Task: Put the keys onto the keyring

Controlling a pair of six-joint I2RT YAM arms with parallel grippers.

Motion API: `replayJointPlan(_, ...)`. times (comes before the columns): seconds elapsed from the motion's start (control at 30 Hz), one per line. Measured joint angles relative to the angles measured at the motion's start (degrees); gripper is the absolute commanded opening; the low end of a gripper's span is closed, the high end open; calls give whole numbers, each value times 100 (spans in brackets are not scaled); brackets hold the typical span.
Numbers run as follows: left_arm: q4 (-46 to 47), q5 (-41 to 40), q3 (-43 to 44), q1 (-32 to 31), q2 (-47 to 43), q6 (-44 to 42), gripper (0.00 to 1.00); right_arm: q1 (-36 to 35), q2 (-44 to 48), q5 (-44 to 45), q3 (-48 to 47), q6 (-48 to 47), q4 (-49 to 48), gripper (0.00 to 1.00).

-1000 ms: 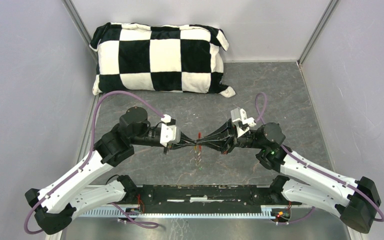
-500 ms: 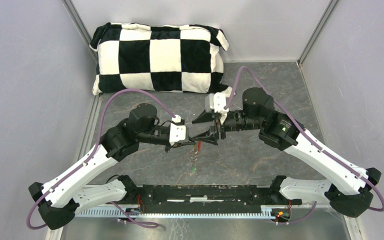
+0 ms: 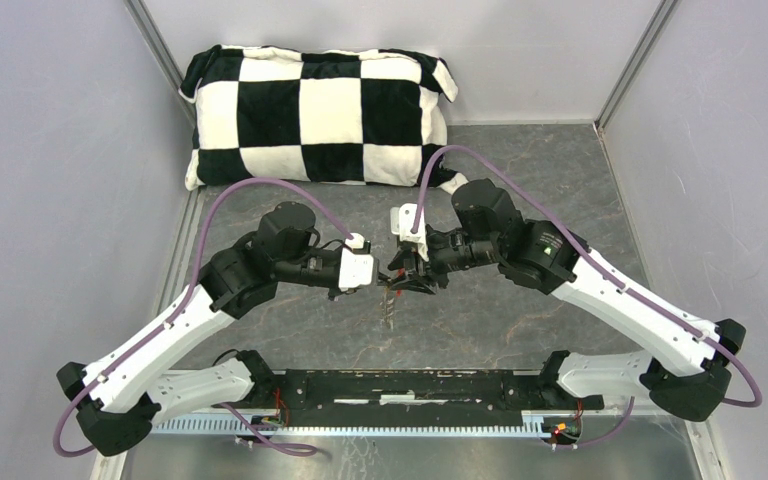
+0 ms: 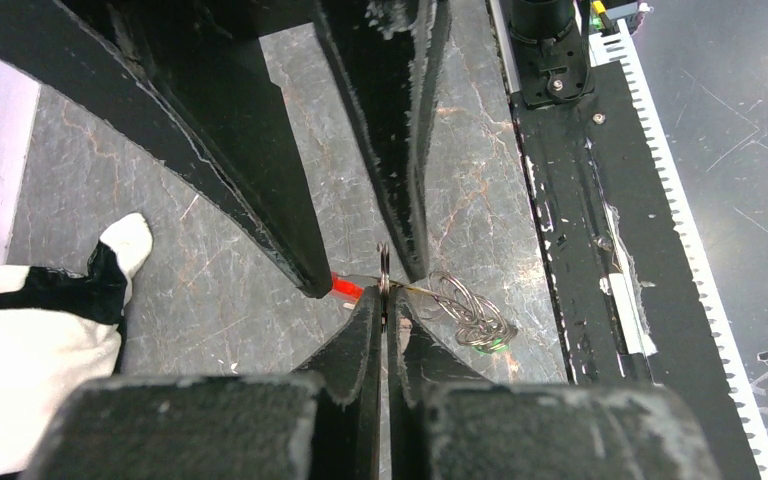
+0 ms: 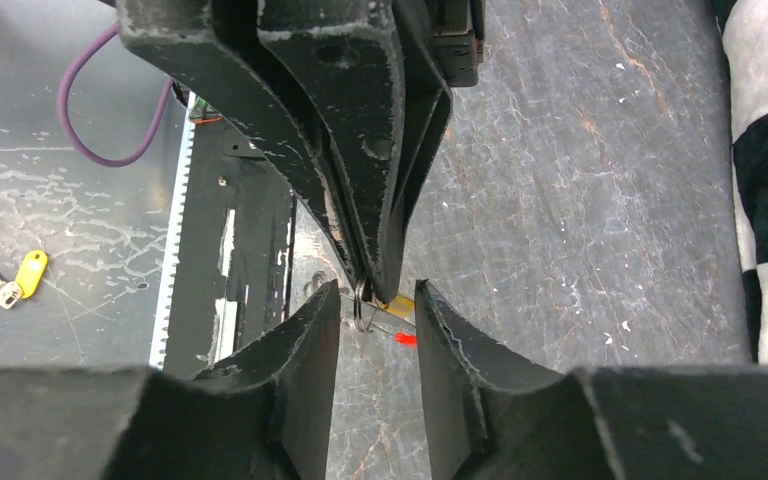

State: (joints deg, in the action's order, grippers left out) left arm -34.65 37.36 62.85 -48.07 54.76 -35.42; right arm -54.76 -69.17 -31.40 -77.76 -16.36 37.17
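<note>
My left gripper is shut on the thin metal ring of the keyring, holding it edge-on above the table. A chain of wire loops trails from it to the green key, with the red tag beside it. My right gripper is open, its fingertips either side of the ring. The yellow key head sits at the ring, close to my right finger. In the top view the two grippers meet tip to tip, left and right, with the chain hanging below.
A black-and-white checked pillow lies at the back. The black base rail runs along the near edge. Another yellow-headed key lies on the metal surface beyond the rail. Grey walls close in both sides.
My right arm turned its hand almost in place, its gripper went from shut to open and now straddles the ring. My left gripper kept its hold and shifted slightly.
</note>
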Motion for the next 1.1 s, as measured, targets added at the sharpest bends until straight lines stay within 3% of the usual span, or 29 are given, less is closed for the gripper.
replayJointPlan(0.17, -42, -7, 0, 0, 0, -13, 2, 0, -96, 59, -155, -63, 151, 15)
replayJointPlan(0.43, -107, -31, 0, 7, 0, -101, 2, -42, -254, 175, -385, -162, 498, 21)
replayJointPlan(0.63, -146, -55, 0, 11, 0, -109, 2, -61, -297, 197, -420, -205, 586, 1)
replayJointPlan(0.83, -118, -122, 0, 11, 0, -92, 2, -66, -304, 225, -428, -190, 581, 0)
replayJointPlan(0.9, -85, -151, 0, 15, 0, -22, 10, -68, -249, 295, -356, -160, 485, 0)
replayJointPlan(1.0, 22, -144, 2, 22, 0, 111, 44, -74, 35, 442, -31, -92, 111, 0)
replayJointPlan(1.1, 208, -109, 74, 9, -11, 260, 51, 57, 372, 444, 328, 98, -334, 0)
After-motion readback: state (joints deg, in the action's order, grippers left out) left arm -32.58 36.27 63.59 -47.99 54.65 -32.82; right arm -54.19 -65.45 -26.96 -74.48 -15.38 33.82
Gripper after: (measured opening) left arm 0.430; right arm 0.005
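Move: Pinched in the left fingers, the keyring pokes about 1 cm to the right of the left hand's point. It also lies about 1 cm to the left of the right hand's point, level with both and between the right hand's parted fingers. From the left hand, the yellow tag hangs some 4 cm below and 2 cm ahead, and the red handle some 6 cm below and 3 cm ahead, both about 1 cm to its right. The wire coils hang lower, roughly 10 cm down, 4 cm back and 1 cm right. Closing from nearly half open to shut, the right fingers sink about half a centimetre and pinch the keyring while the left hand keeps its hold and barely moves. Then the left fingers open to nearly half and let go, that hand starting up by some 1.5 cm, as the right hand draws about 1 cm each up, to its right and forward, away from the left. ##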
